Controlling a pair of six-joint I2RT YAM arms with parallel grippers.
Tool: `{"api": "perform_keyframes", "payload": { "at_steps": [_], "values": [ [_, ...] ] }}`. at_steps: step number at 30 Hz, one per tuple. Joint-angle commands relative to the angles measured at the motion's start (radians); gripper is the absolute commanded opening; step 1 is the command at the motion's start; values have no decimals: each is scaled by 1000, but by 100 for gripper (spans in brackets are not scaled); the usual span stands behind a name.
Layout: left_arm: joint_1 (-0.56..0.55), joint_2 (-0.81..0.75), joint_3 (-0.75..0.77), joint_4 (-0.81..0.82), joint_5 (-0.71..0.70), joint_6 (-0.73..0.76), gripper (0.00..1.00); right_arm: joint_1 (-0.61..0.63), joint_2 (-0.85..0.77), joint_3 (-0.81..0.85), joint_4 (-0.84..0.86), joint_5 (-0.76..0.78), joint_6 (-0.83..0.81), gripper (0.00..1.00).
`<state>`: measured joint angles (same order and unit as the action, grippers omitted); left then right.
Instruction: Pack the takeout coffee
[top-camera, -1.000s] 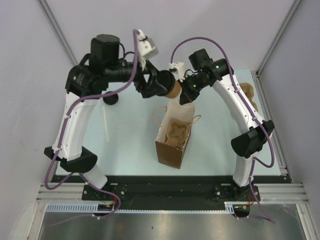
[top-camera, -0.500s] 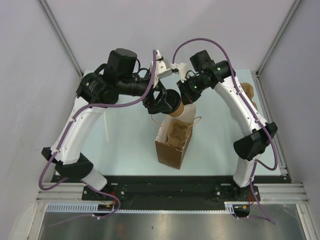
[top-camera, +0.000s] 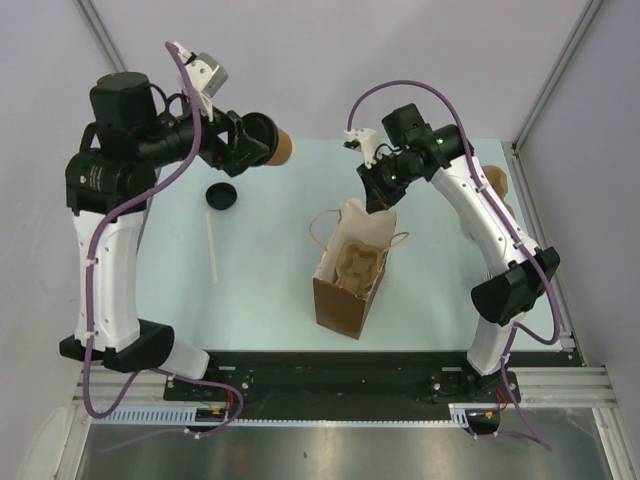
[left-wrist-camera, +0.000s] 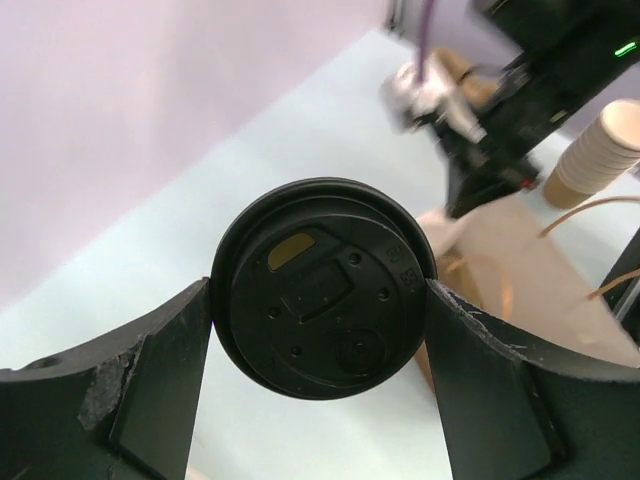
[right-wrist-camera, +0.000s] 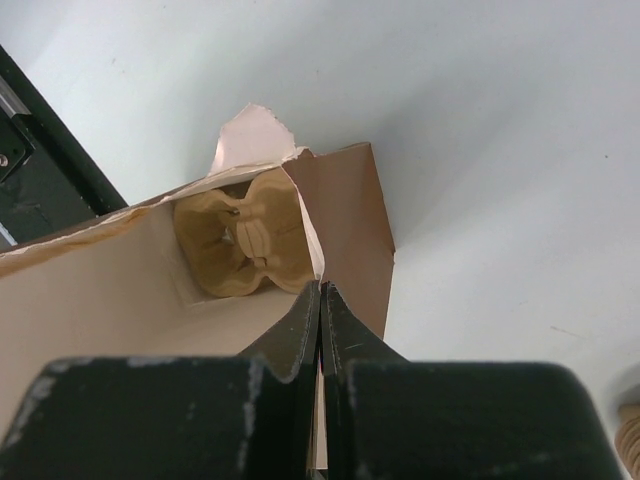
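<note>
The takeout coffee (top-camera: 283, 148), a small brown paper cup, lies on its side in the air over the table's far left. My left gripper (top-camera: 260, 142) is shut on it. In the left wrist view its black lid (left-wrist-camera: 322, 288) faces the camera, with a finger pressed on each side. The brown paper bag (top-camera: 345, 290) stands open at mid-table with a pulp cup carrier (top-camera: 356, 262) inside. My right gripper (top-camera: 376, 200) is shut on the bag's far rim (right-wrist-camera: 318, 262), and the carrier (right-wrist-camera: 245, 240) shows below it.
A loose black lid (top-camera: 221, 196) and a white stick (top-camera: 212, 248) lie on the table's left part. A stack of lidless paper cups (top-camera: 496, 186) stands at the right edge, behind the right arm. Grey walls close in on both sides.
My left arm has swung the cup from just above the bag's mouth up and away to the far left. The right gripper has kept its pinch on the bag's rim.
</note>
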<state>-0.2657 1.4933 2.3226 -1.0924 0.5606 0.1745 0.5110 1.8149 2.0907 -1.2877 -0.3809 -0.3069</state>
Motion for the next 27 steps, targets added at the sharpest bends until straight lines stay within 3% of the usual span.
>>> {"api": "perform_keyframes", "payload": {
  "at_steps": [1, 7, 12, 20, 27],
  "values": [
    [77, -5, -249, 2, -62, -10, 0, 0, -40, 3, 2, 19, 3, 0],
    [85, -62, -731, 193, -195, 66, 0, 0, -31, 15, 2, 23, -1, 0],
    [86, -33, -980, 367, -241, 95, 0, 0, -28, 17, 4, 30, -3, 0],
    [86, -8, -1167, 538, -281, 97, 2, 0, -31, 15, -1, 40, -6, 0],
    [85, -27, -1287, 605, -295, 108, 15, -3, -32, 8, -2, 42, -9, 0]
  ]
}}
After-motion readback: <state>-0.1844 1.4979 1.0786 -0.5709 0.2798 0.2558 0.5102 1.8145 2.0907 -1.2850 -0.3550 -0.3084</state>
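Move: The left hand already holds the lidded cup high in the air; the open table spot for it lies nearly 50 cm below, about 5 cm ahead and 5 cm to the left. The paper bag stands some 16 cm right of that hand and 2 cm back; the straw is about 17 cm left and 9 cm ahead, the loose black lid roughly 16 cm left and 22 cm ahead. From the right hand, the spot is about 28 cm left, 2 cm back and 26 cm down. Down in a fast plunge of about 40 cm, easing off over the last stretch, the left hand brings the held cup towards the clear table between straw and bag, shifting some 7 cm left on the way. The wrist tips about 45 degrees to point steeply down while the fingers keep their grip around the lid; the right hand stays, shut on the bag's far rim. ##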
